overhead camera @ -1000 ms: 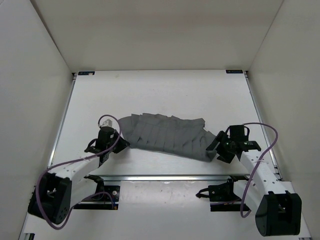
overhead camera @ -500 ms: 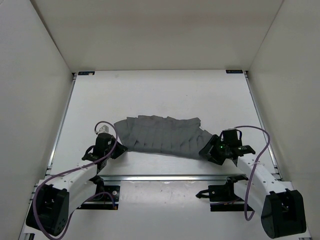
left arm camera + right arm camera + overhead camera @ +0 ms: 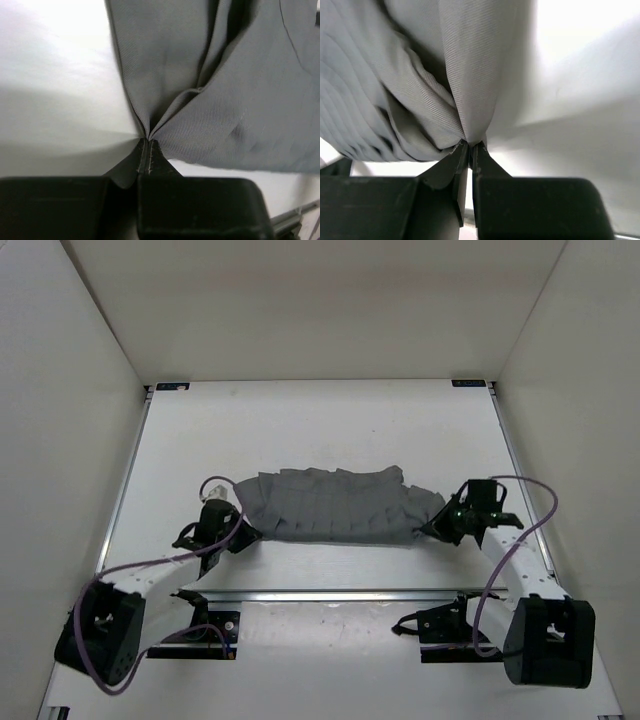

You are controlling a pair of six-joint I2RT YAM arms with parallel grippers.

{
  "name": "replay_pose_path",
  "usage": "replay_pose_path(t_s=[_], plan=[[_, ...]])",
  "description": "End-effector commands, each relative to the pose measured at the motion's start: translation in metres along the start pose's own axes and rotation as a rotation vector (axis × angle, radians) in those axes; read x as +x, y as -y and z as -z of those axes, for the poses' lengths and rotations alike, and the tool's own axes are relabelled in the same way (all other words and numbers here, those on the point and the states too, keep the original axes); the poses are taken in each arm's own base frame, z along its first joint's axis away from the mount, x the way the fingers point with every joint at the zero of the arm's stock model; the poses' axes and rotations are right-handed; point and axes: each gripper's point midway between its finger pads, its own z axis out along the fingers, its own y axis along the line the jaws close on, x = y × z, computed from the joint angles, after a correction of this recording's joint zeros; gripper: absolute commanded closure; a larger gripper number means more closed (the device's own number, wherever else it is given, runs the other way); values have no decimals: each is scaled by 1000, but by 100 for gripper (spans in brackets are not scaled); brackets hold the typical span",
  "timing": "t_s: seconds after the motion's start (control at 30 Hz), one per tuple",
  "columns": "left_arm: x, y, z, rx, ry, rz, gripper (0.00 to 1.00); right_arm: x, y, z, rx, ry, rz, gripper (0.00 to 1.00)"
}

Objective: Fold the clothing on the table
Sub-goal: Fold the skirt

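Observation:
The clothing (image 3: 335, 505), a dark grey pleated garment, lies stretched across the near middle of the white table (image 3: 320, 425). My left gripper (image 3: 243, 533) is shut on its left corner; the left wrist view shows the cloth (image 3: 225, 90) pinched at the fingertips (image 3: 146, 142) and fanning away. My right gripper (image 3: 432, 528) is shut on the right corner, where the fabric (image 3: 420, 75) bunches into folds above the closed tips (image 3: 471, 145).
Metal rails run along the table's left edge (image 3: 125, 480), right edge (image 3: 515, 475) and near edge (image 3: 330, 593). White walls enclose the table on three sides. Purple cables loop over both arms.
The right gripper has closed on the garment's right corner and moved a little away from the bases. The garment has pulled straighter between the two grippers. The left gripper stays shut on its corner.

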Motion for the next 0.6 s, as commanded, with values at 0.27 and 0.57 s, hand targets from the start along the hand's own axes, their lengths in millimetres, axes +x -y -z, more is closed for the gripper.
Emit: replay_pose_path(t_s=[0.27, 0.57], plan=[[-5, 88, -54, 144, -70, -29, 100, -107, -121, 36, -70, 72, 464, 100], [-9, 77, -63, 131, -60, 4, 100, -4, -279, 1, -413, -122, 685, 99]])
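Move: Both closed hands already hold the skirt by its near corners, the left hand almost down at the table. From the right hand, the skirt's middle lies about 24 cm left, 7 cm ahead and 4 cm below; the skirt's right far corner is some 16 cm ahead and 7 cm left, also below. From the left hand, the skirt's middle is about 21 cm right and 8 cm ahead; the skirt's left far corner is 14 cm ahead and 5 cm left. Forward and up, drifting slightly right, the right hand lifts its pinched corner, then sweeps left over the skirt; it finishes about 13 cm farther out, 14 cm left and 14 cm higher, turned some 35 degrees counter-clockwise with its fingers tipping up. The left hand keeps its pinch and drags its corner low, rightward and forward, easing to a stop. ##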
